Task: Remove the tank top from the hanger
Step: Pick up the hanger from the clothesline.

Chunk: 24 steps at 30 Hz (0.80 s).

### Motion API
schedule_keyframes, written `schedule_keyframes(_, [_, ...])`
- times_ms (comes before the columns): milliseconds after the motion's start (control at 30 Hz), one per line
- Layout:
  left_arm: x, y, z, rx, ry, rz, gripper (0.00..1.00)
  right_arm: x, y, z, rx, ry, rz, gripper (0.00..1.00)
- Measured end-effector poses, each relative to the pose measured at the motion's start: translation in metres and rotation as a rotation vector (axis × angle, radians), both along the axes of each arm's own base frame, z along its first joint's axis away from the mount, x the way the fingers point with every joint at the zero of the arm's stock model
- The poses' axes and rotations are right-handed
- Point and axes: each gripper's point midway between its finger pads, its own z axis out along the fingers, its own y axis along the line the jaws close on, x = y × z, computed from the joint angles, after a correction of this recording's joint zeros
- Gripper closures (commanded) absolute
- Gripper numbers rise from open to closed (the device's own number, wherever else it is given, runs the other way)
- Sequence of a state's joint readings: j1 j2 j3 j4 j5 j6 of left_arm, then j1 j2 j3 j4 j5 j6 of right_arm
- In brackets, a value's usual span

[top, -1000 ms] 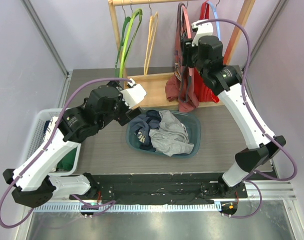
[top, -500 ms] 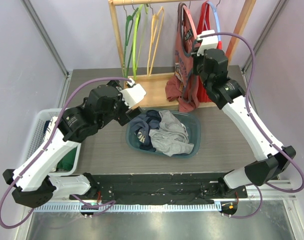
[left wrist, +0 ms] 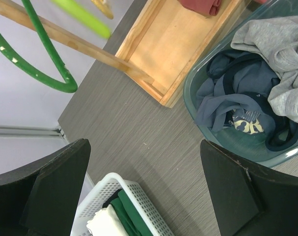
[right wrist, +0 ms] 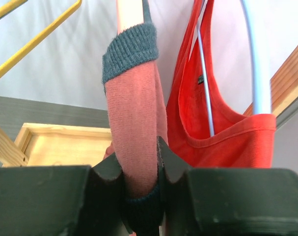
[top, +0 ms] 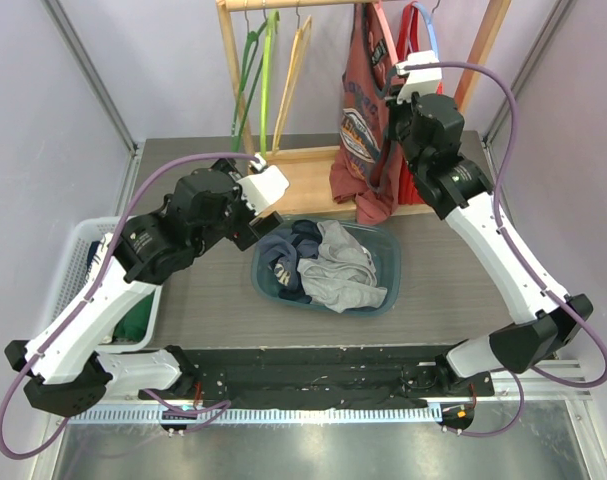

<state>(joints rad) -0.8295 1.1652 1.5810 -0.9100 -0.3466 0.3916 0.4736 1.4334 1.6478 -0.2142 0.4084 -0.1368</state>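
Observation:
A faded red tank top [top: 359,115] with a printed front and dark teal trim hangs on the wooden rack. Its strap [right wrist: 134,103] loops over a pale pink hanger arm [right wrist: 129,12]. My right gripper [right wrist: 139,164] is shut on that strap just below the hanger; in the top view it [top: 393,100] sits at the garment's right shoulder. My left gripper [left wrist: 144,184] hangs open over the table between the white basket and the bin, holding nothing; in the top view it [top: 251,222] is left of the bin.
A bright red tank top [right wrist: 222,123] on a blue hanger [right wrist: 254,54] hangs right beside the held strap. Green [top: 253,80] and yellow hangers [top: 295,65] swing on the rail. A teal bin [top: 388,300] of clothes, the wooden rack base [top: 303,185] and a white basket [top: 78,255] stand below.
My right gripper has closed on the strap. The faded red tank top now hangs flatter with its print showing. The empty hangers have swung. The left arm has not moved.

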Motion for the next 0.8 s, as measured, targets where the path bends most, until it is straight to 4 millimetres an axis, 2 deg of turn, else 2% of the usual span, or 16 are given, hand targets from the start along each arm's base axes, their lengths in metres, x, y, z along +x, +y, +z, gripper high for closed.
schedule_keyframes(133, [-0.001, 0.001, 0.001, -0.004, -0.002, 0.001, 0.01, -0.005, -0.003, 0.001, 0.004, -0.006, 0.002, 0.99])
schedule_keyframes(267, [0.000, 0.002, 0.001, -0.006, -0.003, 0.002, 0.01, -0.020, -0.008, -0.004, 0.015, -0.004, 0.015, 0.99])
schedule_keyframes(467, [-0.001, 0.002, 0.002, -0.008, -0.002, 0.001, 0.02, -0.062, -0.019, -0.005, 0.034, 0.005, 0.064, 0.99])
schedule_keyframes(633, [-0.001, 0.002, 0.003, -0.012, -0.002, 0.002, 0.02, -0.102, -0.031, 0.011, 0.063, -0.015, 0.110, 0.99])
schedule_keyframes(800, [-0.001, 0.002, 0.006, -0.034, 0.000, 0.004, 0.02, -0.129, -0.035, 0.027, 0.080, -0.018, 0.156, 0.99])
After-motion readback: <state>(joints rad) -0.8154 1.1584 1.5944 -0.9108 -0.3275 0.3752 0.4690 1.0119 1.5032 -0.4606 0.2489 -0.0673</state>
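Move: I already hold the near arm of the pink hanger and the tank top's strap in my right hand; the teal bin lies about 18 cm back and 15 cm to the left, some 40 cm below. The rail is roughly 18 cm ahead, 4 cm left and 12 cm up, at this hanger's hook. The red top hangs some 9 cm ahead and 7 cm right. From my left hand the bin is 14 cm right, 1 cm back and about 33 cm below. Keeping my right fingers shut on the hanger's near arm and the strap, I draw the hanger and tank top back from the rail about 13 cm, easing some 3 cm to the right and dipping barely before a slight rise late on. The start is slow, then brisk, and my wrist turns some 10 degrees, mostly counter-clockwise. ##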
